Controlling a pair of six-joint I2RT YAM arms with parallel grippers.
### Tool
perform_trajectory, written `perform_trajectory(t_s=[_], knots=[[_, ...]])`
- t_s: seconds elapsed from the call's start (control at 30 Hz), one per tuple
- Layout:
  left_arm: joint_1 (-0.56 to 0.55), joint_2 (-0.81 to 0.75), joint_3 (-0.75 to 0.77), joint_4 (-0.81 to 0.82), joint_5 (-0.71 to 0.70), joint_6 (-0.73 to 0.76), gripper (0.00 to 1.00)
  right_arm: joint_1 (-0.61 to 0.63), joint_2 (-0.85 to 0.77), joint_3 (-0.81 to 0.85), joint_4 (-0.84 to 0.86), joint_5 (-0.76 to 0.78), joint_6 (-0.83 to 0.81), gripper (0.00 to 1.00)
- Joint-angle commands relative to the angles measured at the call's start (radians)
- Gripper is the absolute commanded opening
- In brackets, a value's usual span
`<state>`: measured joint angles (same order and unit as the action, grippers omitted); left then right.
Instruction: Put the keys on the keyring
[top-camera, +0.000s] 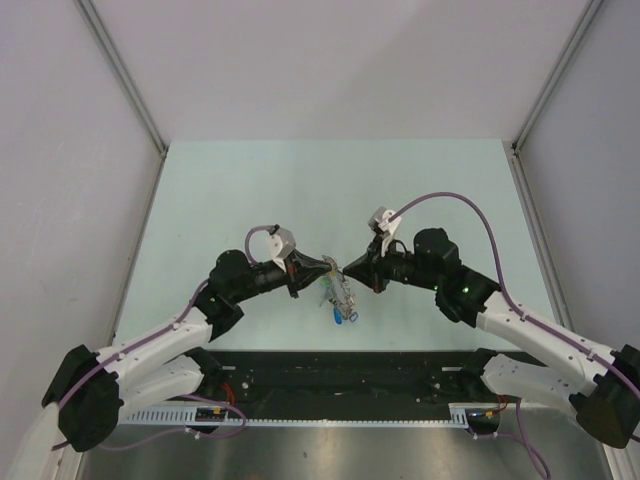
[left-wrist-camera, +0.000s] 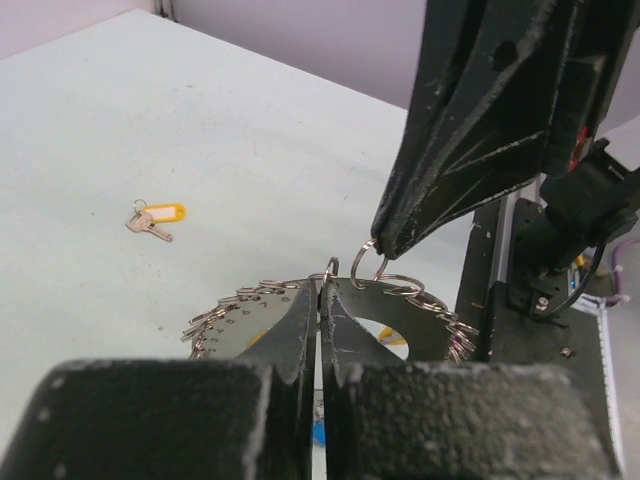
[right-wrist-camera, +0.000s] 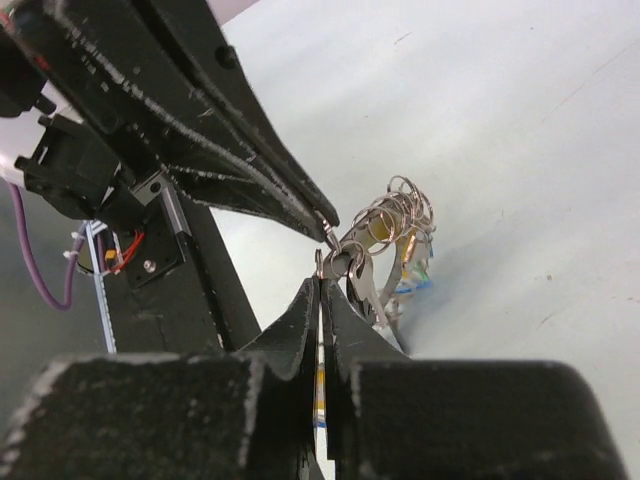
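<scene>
The keyring (left-wrist-camera: 230, 325) (top-camera: 338, 290) is a flat grey disc fringed with small split rings, held on edge above the table between both arms. My left gripper (left-wrist-camera: 320, 285) is shut on the disc's top rim. My right gripper (right-wrist-camera: 320, 285) is shut on one small split ring (right-wrist-camera: 320, 262) at that rim, right beside the left fingertips (right-wrist-camera: 318, 215). Its tips come down from the upper right in the left wrist view (left-wrist-camera: 385, 248). Silver keys (right-wrist-camera: 365, 290) with coloured tags (right-wrist-camera: 410, 270) hang under the keyring. One key with a yellow tag (left-wrist-camera: 158, 218) lies loose on the table.
The pale green table (top-camera: 250, 190) is enclosed by grey walls on the left, right and back. A black rail with cables (top-camera: 340, 372) runs along the near edge between the arm bases.
</scene>
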<state>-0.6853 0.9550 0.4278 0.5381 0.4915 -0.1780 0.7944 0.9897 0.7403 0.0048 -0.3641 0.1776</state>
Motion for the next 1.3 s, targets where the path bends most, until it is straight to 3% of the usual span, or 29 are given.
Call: perform_trajectory(t_s=[0.0, 0.13, 0.17, 0.27, 0.37, 0.5, 0.67, 0.9, 1.27], knots=[[0.010, -0.028, -0.007, 0.100, -0.110, -0.055, 0.00, 0.006, -0.065, -0.012, -0.038, -0.048, -0.093, 0.00], [0.013, -0.030, -0.015, 0.128, -0.137, -0.083, 0.00, 0.022, -0.074, -0.013, -0.094, -0.180, -0.173, 0.02], [0.015, -0.027, -0.017, 0.138, -0.128, -0.086, 0.01, 0.026, -0.075, -0.013, -0.106, -0.205, -0.203, 0.17], [0.015, -0.012, -0.026, 0.195, -0.091, -0.097, 0.00, 0.040, -0.074, -0.004, -0.149, -0.268, -0.236, 0.43], [0.015, 0.010, -0.044, 0.276, -0.054, -0.113, 0.00, 0.045, -0.066, 0.017, -0.186, -0.286, -0.242, 0.50], [0.015, 0.034, -0.064, 0.384, 0.039, -0.127, 0.00, 0.014, -0.077, 0.019, -0.143, -0.150, -0.185, 0.49], [0.015, 0.044, -0.078, 0.456, 0.119, -0.112, 0.00, -0.090, -0.074, 0.007, -0.026, -0.136, -0.119, 0.48], [0.015, 0.062, -0.066, 0.497, 0.200, -0.106, 0.00, -0.147, -0.046, -0.048, 0.210, -0.292, -0.073, 0.49], [0.015, 0.083, -0.060, 0.543, 0.206, -0.133, 0.00, -0.146, -0.011, -0.076, 0.277, -0.381, -0.096, 0.47]])
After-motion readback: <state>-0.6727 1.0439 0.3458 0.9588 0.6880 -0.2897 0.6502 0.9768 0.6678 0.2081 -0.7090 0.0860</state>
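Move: The keyring hangs from both my hands by small rings near its top, its middle some 6 cm below my right hand, about 1 cm forward and 1 cm left. The ring in my left fingers is roughly 2 cm forward and 2 cm left of my right hand, about level with it. The loose keys lie on the table about 17 cm ahead, 10 cm right and 18 cm below. The keyring's middle is about 6 cm below my left hand, some 1 cm back and 1 cm right. I let go of the small ring with my right hand, drawing back about 6 cm and slightly down as the fingers open halfway, then swing forward and up to the keyring again, still open, turning about 10 degrees counter-clockwise. My left hand keeps its pinch, eases forward 1 cm, then draws the keyring back about 4 cm and lifts it slightly, turning clockwise and lowering its left side. ##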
